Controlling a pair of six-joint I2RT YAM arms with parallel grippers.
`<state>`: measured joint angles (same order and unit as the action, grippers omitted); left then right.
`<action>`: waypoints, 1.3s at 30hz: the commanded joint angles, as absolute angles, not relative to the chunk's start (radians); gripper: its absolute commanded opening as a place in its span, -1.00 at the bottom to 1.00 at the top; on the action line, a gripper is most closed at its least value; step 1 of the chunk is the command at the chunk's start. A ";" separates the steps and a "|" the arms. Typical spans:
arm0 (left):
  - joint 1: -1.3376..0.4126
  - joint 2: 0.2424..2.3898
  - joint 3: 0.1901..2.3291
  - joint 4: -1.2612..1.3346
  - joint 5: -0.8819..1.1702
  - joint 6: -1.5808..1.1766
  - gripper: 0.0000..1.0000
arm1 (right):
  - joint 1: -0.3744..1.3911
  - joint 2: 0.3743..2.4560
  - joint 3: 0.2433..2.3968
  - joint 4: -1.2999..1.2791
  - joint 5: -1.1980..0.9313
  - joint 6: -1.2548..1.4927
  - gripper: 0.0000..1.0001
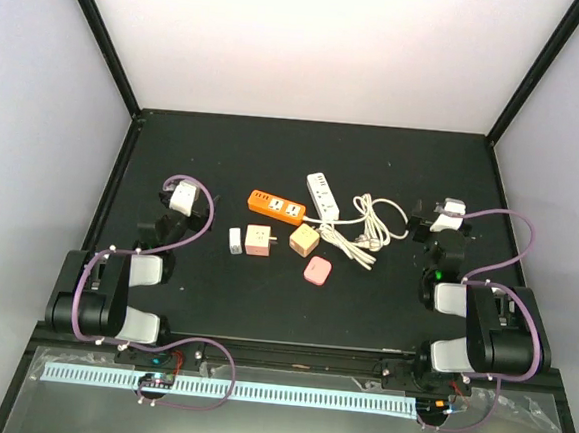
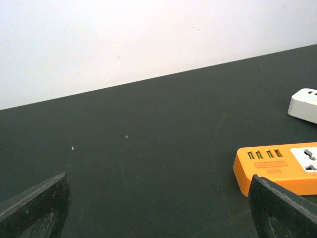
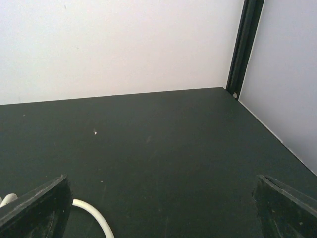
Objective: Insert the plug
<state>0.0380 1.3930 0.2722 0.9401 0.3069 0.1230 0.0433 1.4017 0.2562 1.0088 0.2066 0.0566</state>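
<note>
An orange power strip (image 1: 275, 206) lies mid-table; its near end shows at the lower right of the left wrist view (image 2: 277, 166). Behind it sits a white power strip (image 1: 322, 196) whose white cable (image 1: 364, 225) lies coiled to its right. The plug seems to lie at the coil's near end (image 1: 367, 246), too small to be sure. My left gripper (image 1: 187, 180) (image 2: 158, 191) stands open and empty, left of the orange strip. My right gripper (image 1: 432, 210) (image 3: 161, 191) is open and empty, right of the coil, with a loop of cable (image 3: 91, 214) by its left finger.
Four small adapters lie in front of the strips: a white one (image 1: 234, 240), a pink one (image 1: 259, 239), a tan cube (image 1: 304, 241) and a pink one (image 1: 317, 270). White walls and black frame posts (image 3: 245, 47) bound the black table (image 1: 262, 305).
</note>
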 commanded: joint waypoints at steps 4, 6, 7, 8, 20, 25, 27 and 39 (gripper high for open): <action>0.039 1.382 0.291 0.966 0.301 0.120 0.98 | 0.038 1.402 0.271 1.043 0.212 0.044 1.00; 0.038 1.382 0.291 0.966 0.301 0.120 0.98 | 0.038 1.402 0.272 1.043 0.211 0.043 1.00; 0.038 1.382 0.291 0.965 0.300 0.120 0.98 | 0.038 1.402 0.272 1.042 0.210 0.043 1.00; 0.039 1.382 0.291 0.965 0.300 0.120 0.98 | 0.038 1.402 0.272 1.042 0.211 0.043 1.00; 0.057 1.219 0.615 0.281 0.444 0.236 0.98 | 0.038 1.071 0.486 0.553 0.266 0.254 1.00; 0.057 1.312 0.795 -0.106 0.697 0.534 0.98 | 0.038 1.014 0.492 0.632 0.031 0.499 1.00; 0.053 1.367 0.847 -0.202 0.762 0.640 0.98 | 0.043 1.048 0.522 0.622 -0.185 0.449 1.00; -0.122 1.766 1.289 -0.673 0.671 1.075 0.98 | 0.371 1.095 0.631 0.262 0.042 0.212 0.99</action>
<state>-0.0696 1.6909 1.1721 -0.5026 0.6979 0.9100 0.2527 1.0855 0.5617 0.3996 -0.0841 0.3042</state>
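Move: The orange power strip lies about 16 cm to the left hand's right, 2 cm farther out and some 12 cm below. From that hand the pink plug cube is roughly 12 cm right and 6 cm back, the small white adapter 7 cm right and 7 cm back. From the right hand the white power strip is some 25 cm left, 5 cm farther out and 13 cm below; the coiled cord is 14 cm left, 1 cm back, and the yellow plug cube 29 cm left, 5 cm back. After a short rest the left hand arcs about 10 cm to the right towards the orange strip, rising some 10 cm and sinking back to its starting height while the wrist swings clockwise about 45 degrees and tips the fingers down. The right hand shoots up about 17 cm, then swings 13 cm left towards the white strip as it sinks some 6 cm again, turning counter-clockwise; both grippers stay wide open and empty. ##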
